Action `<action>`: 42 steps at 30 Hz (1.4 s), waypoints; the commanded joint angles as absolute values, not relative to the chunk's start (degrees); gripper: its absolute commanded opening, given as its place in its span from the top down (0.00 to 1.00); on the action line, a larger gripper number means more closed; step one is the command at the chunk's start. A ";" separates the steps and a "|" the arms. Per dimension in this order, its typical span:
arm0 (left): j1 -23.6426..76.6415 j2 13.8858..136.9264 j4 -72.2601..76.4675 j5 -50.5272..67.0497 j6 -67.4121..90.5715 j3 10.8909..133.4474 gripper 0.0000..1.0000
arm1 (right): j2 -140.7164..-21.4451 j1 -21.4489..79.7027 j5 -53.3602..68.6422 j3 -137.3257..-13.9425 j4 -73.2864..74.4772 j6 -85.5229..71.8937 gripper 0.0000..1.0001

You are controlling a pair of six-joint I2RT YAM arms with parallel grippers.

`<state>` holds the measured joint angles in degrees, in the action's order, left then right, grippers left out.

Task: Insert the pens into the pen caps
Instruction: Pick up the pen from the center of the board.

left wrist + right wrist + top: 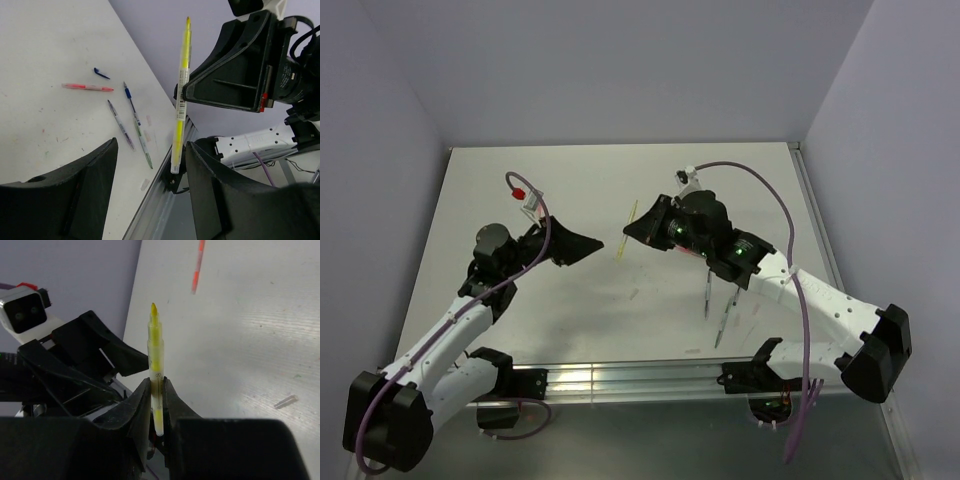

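Note:
My right gripper is shut on a yellow pen and holds it off the table, its pointed yellow tip away from the fingers. In the top view that yellow pen hangs between my right gripper and my left gripper. In the left wrist view my left gripper is open, and the yellow pen ends just in front of its right finger. A pink-red pen, a grey pen, a blue-green pen, a dark blue cap and a pale cap lie on the table.
Two pens lie near the right arm's forearm, close to the metal rail at the table's near edge. Another pale cap and the red pen lie on the white table in the right wrist view.

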<state>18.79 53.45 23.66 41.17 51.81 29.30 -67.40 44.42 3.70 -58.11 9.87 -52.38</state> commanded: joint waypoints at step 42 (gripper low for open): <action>22.76 50.80 16.18 41.50 46.24 37.09 1.00 | -76.12 58.01 -11.06 -74.09 13.88 -44.30 0.81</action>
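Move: My right hand already holds the yellow pen around its middle, its writing tip slanting up and forward; my open left fingers are about 9 cm to that hand's left, 2 cm back and 2 cm lower. From my left hand the pen is thus some 9 cm right, 2 cm ahead and slightly above. A red pen lies 15 cm ahead, 15 cm left and 23 cm below my left hand; a clear cap lies under my right, 5 cm back and 26 cm down. I carry the yellow pen in my right hand about 7 cm left and a little back and up, into my left gripper, which eases 2 to 3 cm back and right, rising slightly. Once the right hand has stopped travelling left, my left fingers close from well open and pinch the pen's butt half just below my right fingers, which keep their hold. ##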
